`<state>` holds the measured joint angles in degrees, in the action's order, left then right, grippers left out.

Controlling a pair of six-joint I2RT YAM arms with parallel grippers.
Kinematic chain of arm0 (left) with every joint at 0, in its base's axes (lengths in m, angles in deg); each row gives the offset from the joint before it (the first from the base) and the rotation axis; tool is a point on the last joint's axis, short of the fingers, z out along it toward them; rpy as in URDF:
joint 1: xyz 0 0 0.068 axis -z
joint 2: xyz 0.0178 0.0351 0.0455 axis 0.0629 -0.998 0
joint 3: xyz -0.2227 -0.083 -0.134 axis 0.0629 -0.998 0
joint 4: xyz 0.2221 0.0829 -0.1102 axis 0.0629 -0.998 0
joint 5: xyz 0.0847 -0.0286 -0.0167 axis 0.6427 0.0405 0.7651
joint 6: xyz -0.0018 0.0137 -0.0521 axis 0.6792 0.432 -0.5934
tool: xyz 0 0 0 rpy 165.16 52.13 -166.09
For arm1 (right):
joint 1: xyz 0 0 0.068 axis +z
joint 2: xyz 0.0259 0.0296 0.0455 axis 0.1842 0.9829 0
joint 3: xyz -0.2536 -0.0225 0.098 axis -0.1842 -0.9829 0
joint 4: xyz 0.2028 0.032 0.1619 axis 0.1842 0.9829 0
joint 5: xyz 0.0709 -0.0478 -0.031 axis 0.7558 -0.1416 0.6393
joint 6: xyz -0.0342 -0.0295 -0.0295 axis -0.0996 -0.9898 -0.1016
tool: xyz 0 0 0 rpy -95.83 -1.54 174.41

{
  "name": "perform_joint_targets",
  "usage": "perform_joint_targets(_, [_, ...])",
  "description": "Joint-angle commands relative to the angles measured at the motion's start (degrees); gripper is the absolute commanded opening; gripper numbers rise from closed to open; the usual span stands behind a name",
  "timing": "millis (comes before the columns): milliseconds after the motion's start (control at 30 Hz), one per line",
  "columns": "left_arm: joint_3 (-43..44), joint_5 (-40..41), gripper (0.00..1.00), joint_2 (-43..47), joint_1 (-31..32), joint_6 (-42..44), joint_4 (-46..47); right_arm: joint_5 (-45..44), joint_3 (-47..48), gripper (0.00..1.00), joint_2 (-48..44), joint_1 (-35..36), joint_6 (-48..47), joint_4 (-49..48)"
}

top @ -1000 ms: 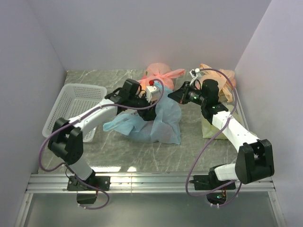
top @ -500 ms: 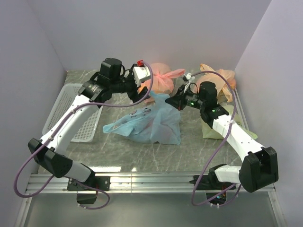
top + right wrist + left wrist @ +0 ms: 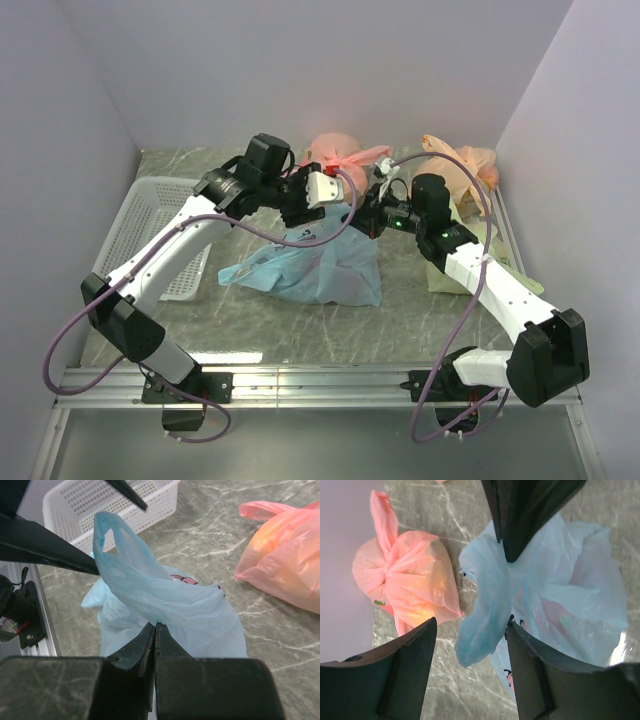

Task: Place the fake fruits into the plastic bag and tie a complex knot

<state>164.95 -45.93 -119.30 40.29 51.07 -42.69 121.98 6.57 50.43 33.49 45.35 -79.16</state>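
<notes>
The light blue plastic bag (image 3: pixel 325 265) lies slumped on the marble table with one handle (image 3: pixel 125 570) pulled upward. My right gripper (image 3: pixel 155 625) is shut on that handle's base and also shows near the bag's top (image 3: pixel 366 213). My left gripper (image 3: pixel 470 624) is open. The handle's loose blue end (image 3: pixel 485 625) hangs between its fingers, close against the right finger (image 3: pixel 545 675). In the top view the left gripper (image 3: pixel 340 203) faces the right one over the bag. The fake fruits show only as dim pink and green shapes (image 3: pixel 555 617) through the film. A knot in the blue bag is not in view.
A tied pink-orange bag (image 3: pixel 340 160) (image 3: pixel 410 580) lies just behind the blue one. Another orange bag (image 3: pixel 462 165) sits at the back right, and a yellow-green bag (image 3: pixel 445 275) lies under my right arm. A white basket (image 3: pixel 150 225) stands at the left. Walls close three sides.
My left arm has risen, bringing its open fingers around the raised blue handle. My right gripper shifted slightly left, still clamped on the handle.
</notes>
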Motion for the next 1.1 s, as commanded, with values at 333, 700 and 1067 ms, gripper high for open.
perform_joint_targets(333, [7.2,-2.5,0.0,-5.6,0.0,-2.6,-1.1,-6.9,4.3,0.45,1.0,2.2,1.3,-0.8])
perform_joint_targets(700, [11.3,-9.0,0.0,-9.1,-1.1,-36.6,1.7,-35.5,-6.4,0.93,-4.4,10.4,12.7,-21.9])
perform_joint_targets(1067, [17.6,-16.2,0.0,-12.9,-5.6,-47.4,0.9,-31.9,-15.3,0.95,2.7,11.3,7.0,-40.9])
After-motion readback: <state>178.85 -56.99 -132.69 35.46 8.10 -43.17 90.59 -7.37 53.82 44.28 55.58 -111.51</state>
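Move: The left gripper stands open round the blue plastic bag's free end, which lies about 2 cm below its finger point and 1 cm right. The bag's filled body is some 6 cm back and 20 cm below, the salmon bag roughly 14 cm ahead, 4 cm right and 18 cm below. From the right gripper, still pinching the bag's neck, the free end is about 7 cm left, 1 cm ahead and 2 cm higher. Sink the left gripper some 2.5 cm and shut it on the bag's free end, then carry the pinched end right and slightly forward while tipping the fingers down about 40 degrees. Once the left holds, open the right gripper to let go of the neck, lift it about 4 cm, then bring it forward and down with its open fingers astride the plastic just below the left grip, turning clockwise. ##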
